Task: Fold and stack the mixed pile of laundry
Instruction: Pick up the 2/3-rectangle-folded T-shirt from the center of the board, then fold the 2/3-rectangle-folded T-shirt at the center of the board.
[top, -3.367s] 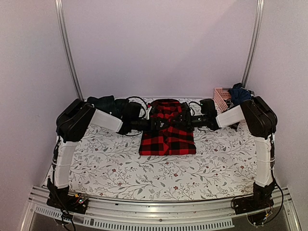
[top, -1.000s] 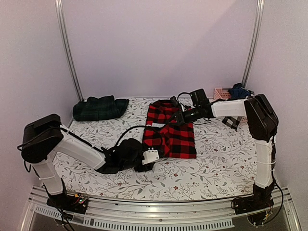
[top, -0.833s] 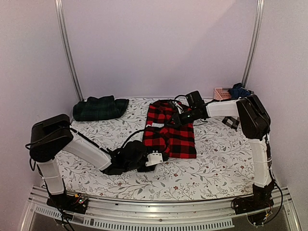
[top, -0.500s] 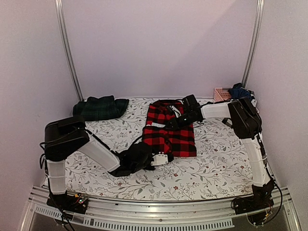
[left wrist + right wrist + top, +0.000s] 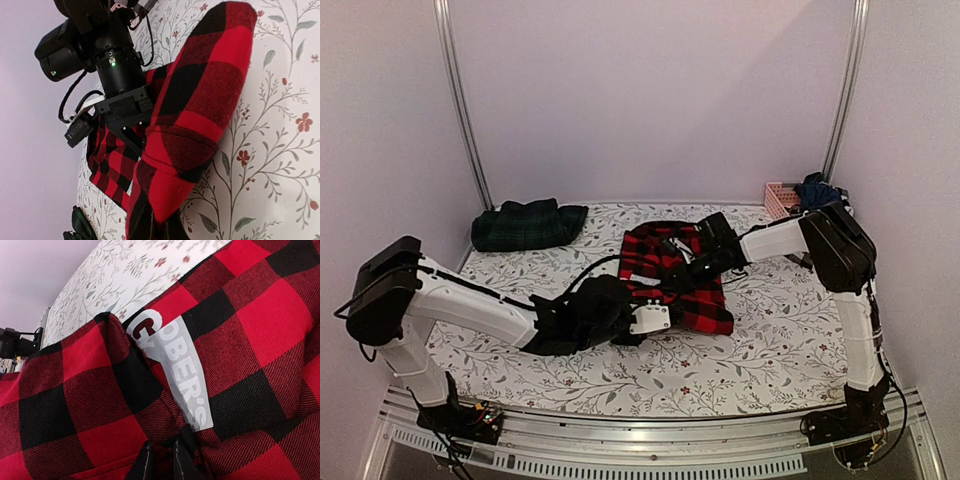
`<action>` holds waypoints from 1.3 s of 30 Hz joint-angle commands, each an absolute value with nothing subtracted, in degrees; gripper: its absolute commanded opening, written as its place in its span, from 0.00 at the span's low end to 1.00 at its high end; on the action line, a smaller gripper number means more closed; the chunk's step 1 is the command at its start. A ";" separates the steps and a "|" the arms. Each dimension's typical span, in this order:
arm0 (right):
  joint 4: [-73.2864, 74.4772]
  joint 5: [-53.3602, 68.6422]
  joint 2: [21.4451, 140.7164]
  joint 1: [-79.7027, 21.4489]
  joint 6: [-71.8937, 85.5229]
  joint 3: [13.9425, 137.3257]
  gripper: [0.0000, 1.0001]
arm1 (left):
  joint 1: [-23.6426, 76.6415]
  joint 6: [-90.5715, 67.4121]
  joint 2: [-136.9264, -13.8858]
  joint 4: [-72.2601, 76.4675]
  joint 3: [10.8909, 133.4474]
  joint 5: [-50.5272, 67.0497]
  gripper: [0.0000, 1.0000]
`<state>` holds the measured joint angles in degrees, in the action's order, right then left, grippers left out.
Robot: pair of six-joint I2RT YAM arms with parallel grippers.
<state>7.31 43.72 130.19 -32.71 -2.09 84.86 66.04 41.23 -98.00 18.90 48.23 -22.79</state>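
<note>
The red-and-black checked flannel shirt [image 5: 692,290] lies bunched mid-table. My left gripper [image 5: 660,306] is shut on its near-left edge. In the left wrist view the fingers [image 5: 156,226] pinch a lifted fold of the shirt [image 5: 200,100]. My right gripper [image 5: 672,278] is shut on the shirt's upper layer from the far side. In the right wrist view the fingertips [image 5: 161,460] pinch the cloth [image 5: 90,400] just below a grey label [image 5: 175,375]. The dark green tartan piece [image 5: 525,225] lies folded at the back left. Dark navy clothes [image 5: 816,188] sit at the back right.
The pink slatted basket [image 5: 778,198] stands at the back right corner under the navy clothes. The white leaf-patterned cloth [image 5: 770,340] covers the table. My right wrist [image 5: 112,62] shows close behind the shirt in the left wrist view.
The right gripper has drawn the shirt's far part toward the front. The left gripper has moved up to the shirt's near-left edge. The shirt is now shorter and bunched.
</note>
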 commanded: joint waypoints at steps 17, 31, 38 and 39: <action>-6.38 53.87 113.14 -56.94 15.44 51.20 0.20 | 71.21 19.12 -77.66 -22.19 61.95 3.93 0.00; 18.90 45.36 101.93 -49.11 4.43 65.18 0.69 | 71.21 17.39 -77.46 -23.74 56.84 12.55 0.00; 20.99 44.76 105.87 -41.64 -3.45 75.02 0.72 | 70.95 18.97 -79.69 -22.97 57.22 14.68 0.00; 20.52 44.21 107.22 -40.26 -3.46 76.34 0.71 | 70.95 19.18 -79.83 -22.94 57.29 14.59 0.00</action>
<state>17.98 45.98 104.27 -45.45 1.19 72.60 70.87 18.00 -79.33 -25.17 57.43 12.67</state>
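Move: The left hand already pinches a flap of the shirt's near side. The 2/3-rectangle-folded T-shirt's middle lies about 15 cm ahead, 4 cm right and 10 cm below; the table's near edge is some 22 cm straight back and 10 cm down. The right hand's nearly shut fingers are down in the shirt: its middle lies about 3 cm ahead, 1 cm right, the white lettering 5 cm left and level, the near edge roughly 35 cm straight back. Nearly shut in the cloth, the right fingers drag the shirt straight back towards the table's near edge, about 28 cm in a quick low sweep, then open wide, come free and climb some 11 cm while going forward again. The left hand keeps its pinch, carries the flap back about 15 cm, rising first and sinking slightly at the end, and tips its fingers some 40 degrees downward. ##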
